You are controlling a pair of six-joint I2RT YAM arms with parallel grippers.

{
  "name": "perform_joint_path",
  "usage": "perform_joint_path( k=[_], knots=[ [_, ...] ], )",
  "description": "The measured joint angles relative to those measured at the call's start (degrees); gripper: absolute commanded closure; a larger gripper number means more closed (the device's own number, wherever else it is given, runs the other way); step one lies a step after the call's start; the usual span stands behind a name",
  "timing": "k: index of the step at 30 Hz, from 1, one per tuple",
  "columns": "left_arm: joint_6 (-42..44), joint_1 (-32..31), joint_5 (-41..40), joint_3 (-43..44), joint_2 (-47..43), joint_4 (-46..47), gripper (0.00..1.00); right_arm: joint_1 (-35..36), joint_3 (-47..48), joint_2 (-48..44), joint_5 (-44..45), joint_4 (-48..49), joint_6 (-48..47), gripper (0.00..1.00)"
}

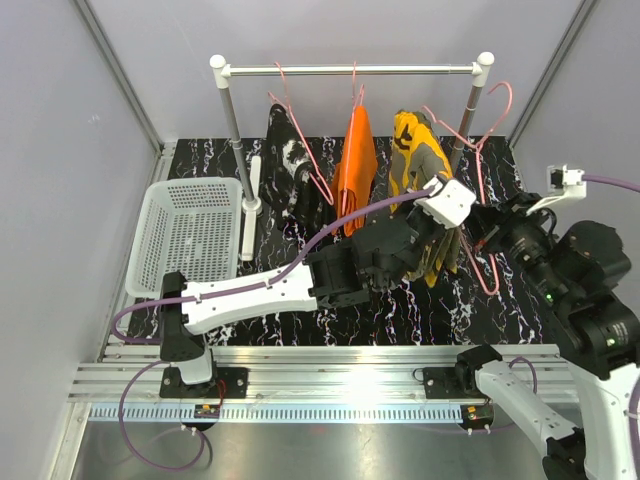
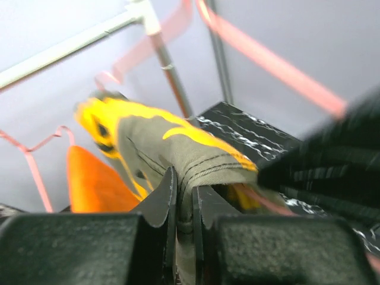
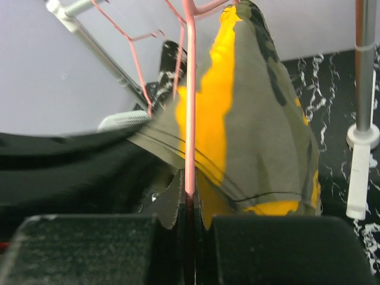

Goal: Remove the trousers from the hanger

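Three trousers are on pink hangers: black with white splashes (image 1: 290,160) and plain orange (image 1: 355,165) on the rail, and yellow-olive camouflage (image 1: 418,150) off it at the right. My left gripper (image 2: 184,199) is shut on a fold of the camouflage trousers' (image 2: 178,142) lower edge, and the cloth is squeezed between the jaws. In the top view that gripper (image 1: 437,245) sits low against the garment. The right gripper (image 3: 190,202) is shut on the thin pink hanger wire (image 3: 190,107) that runs up in front of the camouflage trousers (image 3: 261,119). From above, it (image 1: 487,235) lies just right of the garment.
A white basket (image 1: 190,235) stands at the left of the dark marbled mat. The rail (image 1: 350,70) rests on two grey posts with white feet (image 1: 250,205). The hook of the pink hanger (image 1: 497,100) in the right gripper is free beside the rail's right end. Grey walls close in both sides.
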Motion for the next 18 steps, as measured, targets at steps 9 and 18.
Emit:
perform_joint_path(
  k=[9, 18],
  knots=[
    [6.47, 0.66, -3.87, 12.87, 3.04, 0.98, 1.00, 0.00, -10.82, -2.03, 1.77, 0.81, 0.44, 1.00],
    [12.70, 3.13, -5.55, 24.52, 3.76, 5.70, 1.00, 0.00, -16.00, -5.73, 5.77, -4.70, -0.17, 1.00]
  ],
)
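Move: My left hand holds the waistband of the yellow-and-grey trousers, still over the pink hanger; the hanger's middle is about 4 cm ahead and 2 cm right. My right hand grips that hanger's side, the trousers' middle roughly 6 cm ahead, 8 cm left and a little below. From my left hand, the rack's right post stands some 17 cm ahead and 6 cm right; the orange trousers hang about 16 cm ahead and 14 cm left, lower down. I pull the trousers and hanger apart: my left hand keeps its pinch on the waistband and rises about 16 cm, drifting left more and more as it climbs, its fingers tilting up and swinging counter-clockwise. My right hand keeps hold of the hanger and draws it down some 11 cm, fingers tipping downward. ##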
